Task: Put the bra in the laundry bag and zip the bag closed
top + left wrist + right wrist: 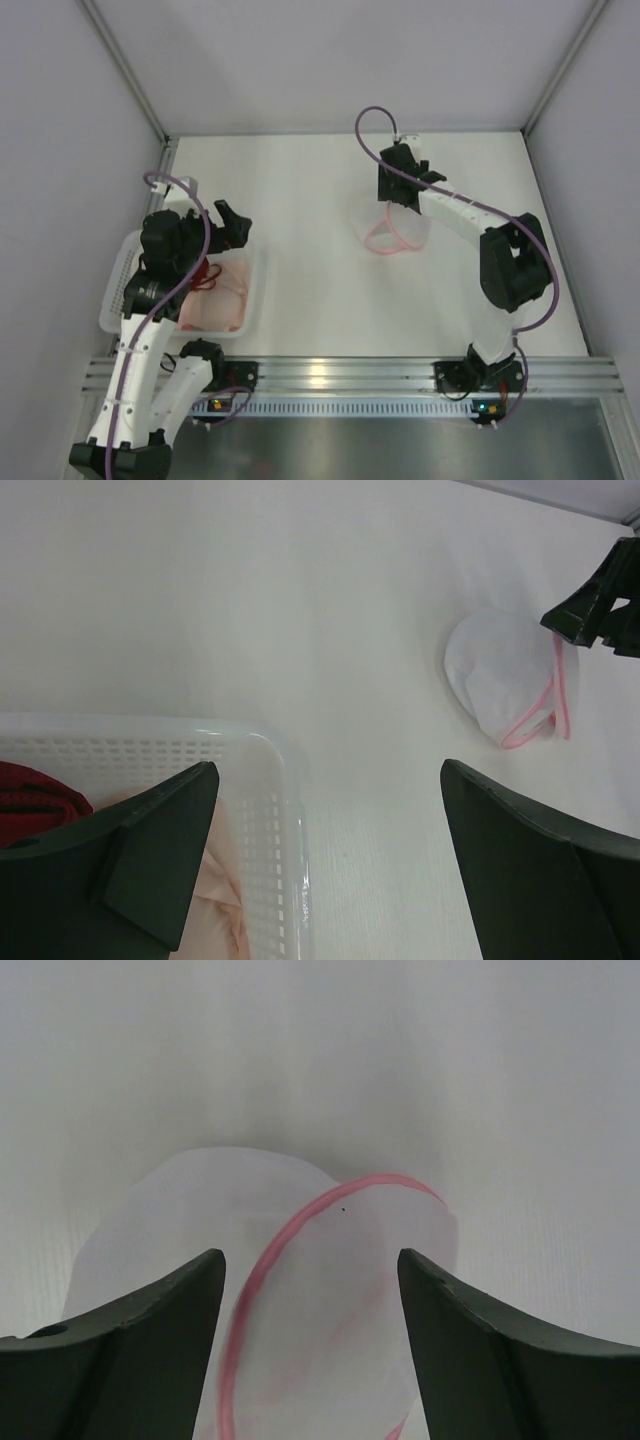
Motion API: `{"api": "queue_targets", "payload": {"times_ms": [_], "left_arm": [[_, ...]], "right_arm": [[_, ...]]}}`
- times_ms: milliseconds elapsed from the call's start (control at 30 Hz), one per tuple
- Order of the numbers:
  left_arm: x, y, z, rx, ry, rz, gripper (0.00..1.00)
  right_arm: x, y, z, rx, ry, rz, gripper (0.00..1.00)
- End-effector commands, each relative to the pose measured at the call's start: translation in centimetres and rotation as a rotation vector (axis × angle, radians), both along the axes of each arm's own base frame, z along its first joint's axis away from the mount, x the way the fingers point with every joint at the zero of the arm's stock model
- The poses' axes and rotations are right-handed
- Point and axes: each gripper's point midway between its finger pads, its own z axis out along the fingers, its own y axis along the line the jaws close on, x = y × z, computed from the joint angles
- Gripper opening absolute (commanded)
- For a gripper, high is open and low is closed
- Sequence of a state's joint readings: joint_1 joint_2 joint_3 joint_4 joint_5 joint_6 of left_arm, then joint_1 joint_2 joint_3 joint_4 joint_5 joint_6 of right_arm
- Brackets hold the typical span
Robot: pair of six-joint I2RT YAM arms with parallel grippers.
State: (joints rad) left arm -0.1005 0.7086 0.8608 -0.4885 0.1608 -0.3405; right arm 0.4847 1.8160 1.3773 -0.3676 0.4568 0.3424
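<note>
The laundry bag (pixel 392 232), white mesh with a pink zip rim, lies on the table right of centre. My right gripper (pixel 400 203) hangs open just over its far edge. In the right wrist view the bag (pixel 330 1300) fills the gap between the open fingers (pixel 150 1340), its pink rim curving up, and nothing is gripped. The pale pink bra (pixel 215 305) lies in the white basket (pixel 118 290) at the left. My left gripper (pixel 236 224) is open and empty above the basket's far right corner. The left wrist view shows the bra (pixel 215 890) and the bag (pixel 500 675).
A dark red bra (pixel 205 275) lies in the basket beside the pale one and also shows in the left wrist view (pixel 35 795). The basket rim (pixel 285 780) sits under the left fingers. Grey walls close in the table at the left, back and right.
</note>
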Motion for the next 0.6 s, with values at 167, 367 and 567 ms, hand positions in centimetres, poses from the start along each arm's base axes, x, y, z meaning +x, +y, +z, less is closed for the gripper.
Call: {"api": "queue_targets", "payload": {"times_ms": [167, 367, 567], "left_arm": [[0.2, -0.2, 1.7, -0.006, -0.073, -0.014, 0.99], [0.1, -0.5, 1.8, -0.024, -0.075, -0.022, 0.99], [0.1, -3.6, 3.1, -0.107, -0.070, -0.176, 0.99]], "right_arm": [[0.0, 1.2, 0.5, 0.028, -0.035, 0.027, 0.35], [-1.1, -0.7, 2.8, -0.009, -0.061, -0.026, 0.00], [-4.1, -2.5, 6.5, 0.038, -0.140, -0.045, 0.00]]}}
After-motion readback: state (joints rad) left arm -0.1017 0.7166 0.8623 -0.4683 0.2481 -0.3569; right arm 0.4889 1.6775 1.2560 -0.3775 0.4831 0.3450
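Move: The laundry bag's pink rim stands up between my right hand's fingertips, about 1 cm left of the hand point, level with it ahead-back and some 1 cm below. The bag's middle lies roughly 5 cm back, 1 cm left and 5 cm below; no other thing is close. From my left hand the bag is about 13 cm ahead, 32 cm to the right and 20 cm down. I finish closing my right fingers, from about three-quarters open to shut, sinking roughly 1 cm as they pinch the bag's pink rim. Keeping that pinch, I then draw the rim back towards my base, about 3 cm, also going right and rising some 2 cm, the wrist hardly turning. My open left hand only begins to ease right. ##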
